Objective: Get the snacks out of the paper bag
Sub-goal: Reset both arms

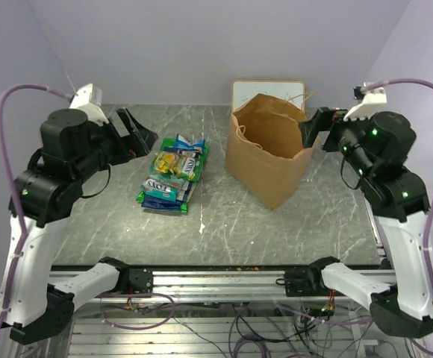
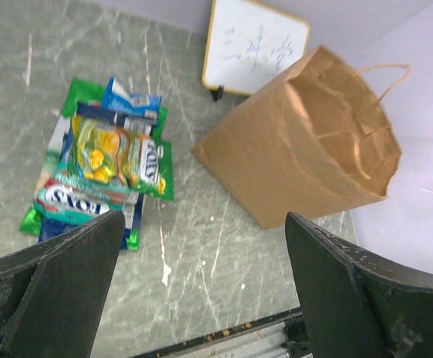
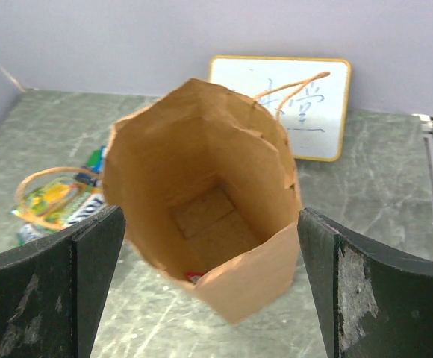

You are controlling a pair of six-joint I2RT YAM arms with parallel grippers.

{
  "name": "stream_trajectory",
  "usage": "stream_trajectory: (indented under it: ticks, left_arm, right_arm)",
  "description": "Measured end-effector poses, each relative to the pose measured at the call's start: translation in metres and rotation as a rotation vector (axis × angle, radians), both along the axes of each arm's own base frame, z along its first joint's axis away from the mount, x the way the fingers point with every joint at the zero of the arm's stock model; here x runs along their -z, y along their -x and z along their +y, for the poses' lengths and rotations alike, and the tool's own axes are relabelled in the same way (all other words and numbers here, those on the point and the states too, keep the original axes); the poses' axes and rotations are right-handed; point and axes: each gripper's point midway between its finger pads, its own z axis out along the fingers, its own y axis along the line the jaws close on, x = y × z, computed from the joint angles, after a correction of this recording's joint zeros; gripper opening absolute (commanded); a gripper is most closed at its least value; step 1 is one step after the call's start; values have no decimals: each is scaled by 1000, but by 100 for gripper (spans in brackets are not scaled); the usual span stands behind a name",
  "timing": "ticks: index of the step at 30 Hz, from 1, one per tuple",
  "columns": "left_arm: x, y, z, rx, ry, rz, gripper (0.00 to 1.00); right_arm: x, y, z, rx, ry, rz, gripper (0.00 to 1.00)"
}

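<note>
The brown paper bag [image 1: 265,171] stands upright right of centre, mouth open. Several snacks [image 1: 173,173] lie stacked in a pile to its left: green, blue, teal and yellow packets. My left gripper [image 1: 138,133] hovers open, up and left of the pile, holding nothing. My right gripper [image 1: 313,128] is open beside the bag's right rim. In the right wrist view the right gripper [image 3: 210,216] looks down into the paper bag [image 3: 254,276], where a small red scrap [image 3: 195,277] shows at the bottom, mostly hidden. The left wrist view shows the snacks [image 2: 104,168], the paper bag [image 2: 298,142] and the open left gripper [image 2: 205,224].
A small framed whiteboard [image 1: 269,93] leans against the back wall just behind the bag. One twisted bag handle [image 3: 45,194] hangs out to the left. The metal rail [image 1: 224,283] runs along the near table edge. Purple walls close in the back and sides.
</note>
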Motion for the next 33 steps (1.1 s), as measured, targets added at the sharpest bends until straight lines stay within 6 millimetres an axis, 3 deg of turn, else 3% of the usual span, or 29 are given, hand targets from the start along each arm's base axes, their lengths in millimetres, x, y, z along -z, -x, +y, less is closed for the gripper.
stream_trajectory:
  ticks: [5, 11, 14, 27, 33]
  left_arm:
    - [-55, 24, 14, 12, -16, -177, 98]
    - [-100, 68, 50, -72, -8, -381, 96]
    - [-117, 76, 60, -107, 3, -446, 97]
    - [-112, 42, 49, -129, 4, -383, 95]
    - [-106, 40, 48, -127, -10, -351, 96]
  right_arm:
    - [-21, 36, 1, -43, -91, -26, 100]
    - [-47, 67, -17, 22, -167, -53, 100]
    - [-51, 79, -25, 58, -206, -45, 100]
    - [-32, 81, -31, 140, -258, 87, 100]
    - [-24, 77, -31, 162, -252, 120, 100]
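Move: Both open hands hang empty some 40 cm over the table. From the left hand the snack pile lies about 15 cm ahead, 2 cm to the right and 39 cm below, and the paper bag's middle some 13 cm ahead, 35 cm to the right and 25 cm lower. From the right hand the bag's middle is about 8 cm ahead, 5 cm left and 27 cm below, the whiteboard about 36 cm straight ahead and 35 cm lower, the pile 10 cm ahead and 38 cm left. The left hand climbs about 12 cm away from the snack pile while drawing back and to its left, its fingers tipping up some 25 degrees, then eases forward and slightly down with its fingers still wide open. The right hand, also open and empty, pulls back about 8 cm from the paper bag, first rising 5 cm and then sinking by half of that, as it drifts a little right, rolls its left side up about 15 degrees and swings slightly clockwise, neither hand touching anything. ##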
